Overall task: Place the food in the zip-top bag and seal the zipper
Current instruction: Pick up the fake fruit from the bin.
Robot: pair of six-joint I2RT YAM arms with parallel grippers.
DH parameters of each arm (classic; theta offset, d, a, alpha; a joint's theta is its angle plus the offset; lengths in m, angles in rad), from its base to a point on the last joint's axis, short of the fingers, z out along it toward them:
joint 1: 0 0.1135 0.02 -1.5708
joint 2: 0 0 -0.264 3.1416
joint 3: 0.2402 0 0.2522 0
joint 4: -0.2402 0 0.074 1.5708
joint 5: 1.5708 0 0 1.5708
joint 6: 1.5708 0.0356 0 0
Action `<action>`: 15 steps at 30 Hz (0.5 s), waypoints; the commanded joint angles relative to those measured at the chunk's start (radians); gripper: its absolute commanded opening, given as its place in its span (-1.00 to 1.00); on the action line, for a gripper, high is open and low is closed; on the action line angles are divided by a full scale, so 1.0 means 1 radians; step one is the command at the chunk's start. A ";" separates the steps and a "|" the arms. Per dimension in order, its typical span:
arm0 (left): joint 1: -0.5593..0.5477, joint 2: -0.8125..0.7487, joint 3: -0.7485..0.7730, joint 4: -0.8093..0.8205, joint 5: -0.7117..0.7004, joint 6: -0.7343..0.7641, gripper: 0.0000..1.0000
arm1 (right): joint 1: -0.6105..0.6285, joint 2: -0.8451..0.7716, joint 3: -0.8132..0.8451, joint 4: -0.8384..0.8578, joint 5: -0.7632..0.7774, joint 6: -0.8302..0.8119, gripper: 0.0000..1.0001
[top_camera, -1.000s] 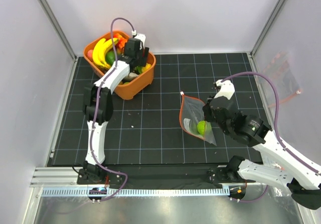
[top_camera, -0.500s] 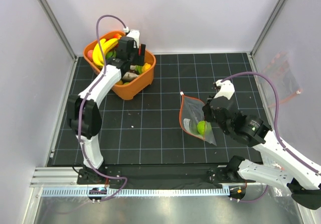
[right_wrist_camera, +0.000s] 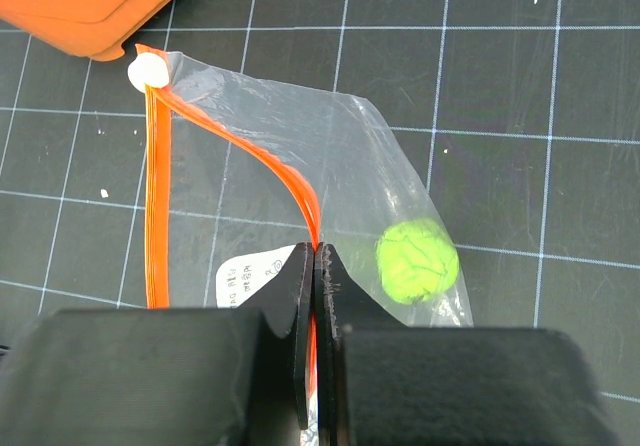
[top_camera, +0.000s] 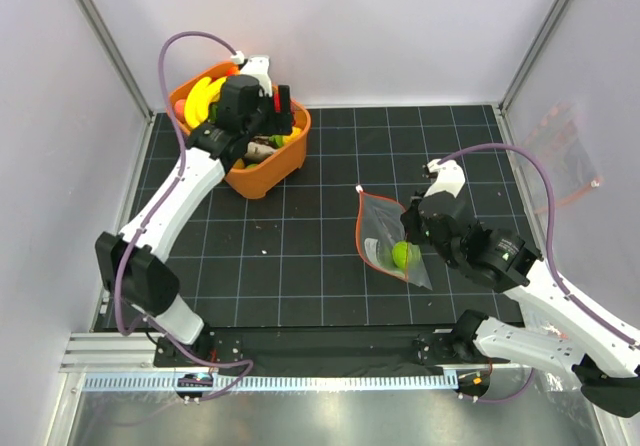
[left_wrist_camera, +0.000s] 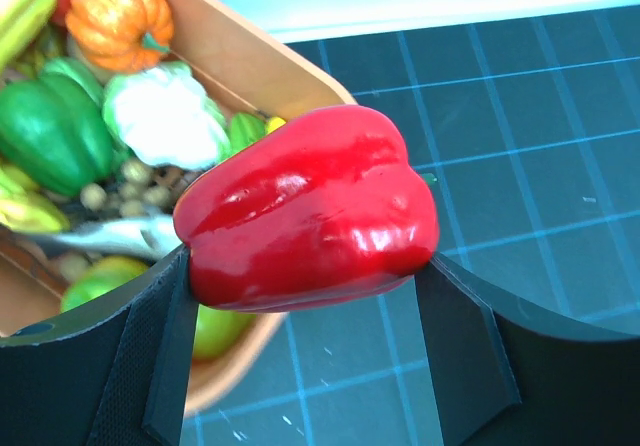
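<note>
A glossy red pepper (left_wrist_camera: pixel 310 216) is clamped between the pads of my left gripper (left_wrist_camera: pixel 308 266), above the right rim of the orange tub (top_camera: pixel 262 176). In the top view that gripper (top_camera: pixel 278 106) hangs over the tub. The clear zip-top bag (top_camera: pixel 385 236) hangs over the black mat with its mouth gaping. A lime-green food piece (right_wrist_camera: pixel 417 260) sits inside it. My right gripper (right_wrist_camera: pixel 315 256) is shut on the upper lip of the red-orange zipper (right_wrist_camera: pixel 250 151). The white tab (right_wrist_camera: pixel 147 70) is at the zipper's far end.
The tub holds more food: yellow bananas (top_camera: pixel 203 96), an orange pumpkin (left_wrist_camera: pixel 118 18), a green pepper (left_wrist_camera: pixel 50 126) and a white piece (left_wrist_camera: pixel 165 116). White walls with metal posts enclose the mat. A corner of the tub (right_wrist_camera: pixel 100 6) lies just beyond the bag.
My left arm's elbow has swung out to the left and toward the near edge, while its gripper stays over the tub. The right arm and the bag have not moved.
</note>
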 commanded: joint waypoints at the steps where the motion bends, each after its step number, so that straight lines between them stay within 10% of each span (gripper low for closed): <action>1: -0.003 -0.104 -0.015 -0.053 0.066 -0.073 -0.50 | -0.003 -0.001 0.047 0.030 -0.012 -0.023 -0.98; 15: -0.121 -0.366 -0.179 -0.111 0.350 -0.199 -0.55 | -0.003 0.031 0.055 0.072 -0.061 0.012 -0.99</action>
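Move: The left hand, already holding the red pepper over the right-hand end of the bin, has the bag's open mouth about 20 cm back towards the base, 23 cm to its right and 14 cm lower. The bin's middle is some 12 cm ahead, 11 cm left and 20 cm below it; the lime in the bag sits roughly 18 cm back, 30 cm right and 20 cm down. From the right hand, the mouth is about 7 cm left, 3 cm ahead and 8 cm lower. Back towards the base at a growing pace, about 12 cm, the left hand carries the red pepper away from the bin, first straight back and then bending some 5 cm right towards the bag's mouth, rising slightly. Its wrist swings clockwise about 15 degrees as its left side dips; the fingers keep their hold. The right hand stays nearly still, still pinching the bag's rim. ##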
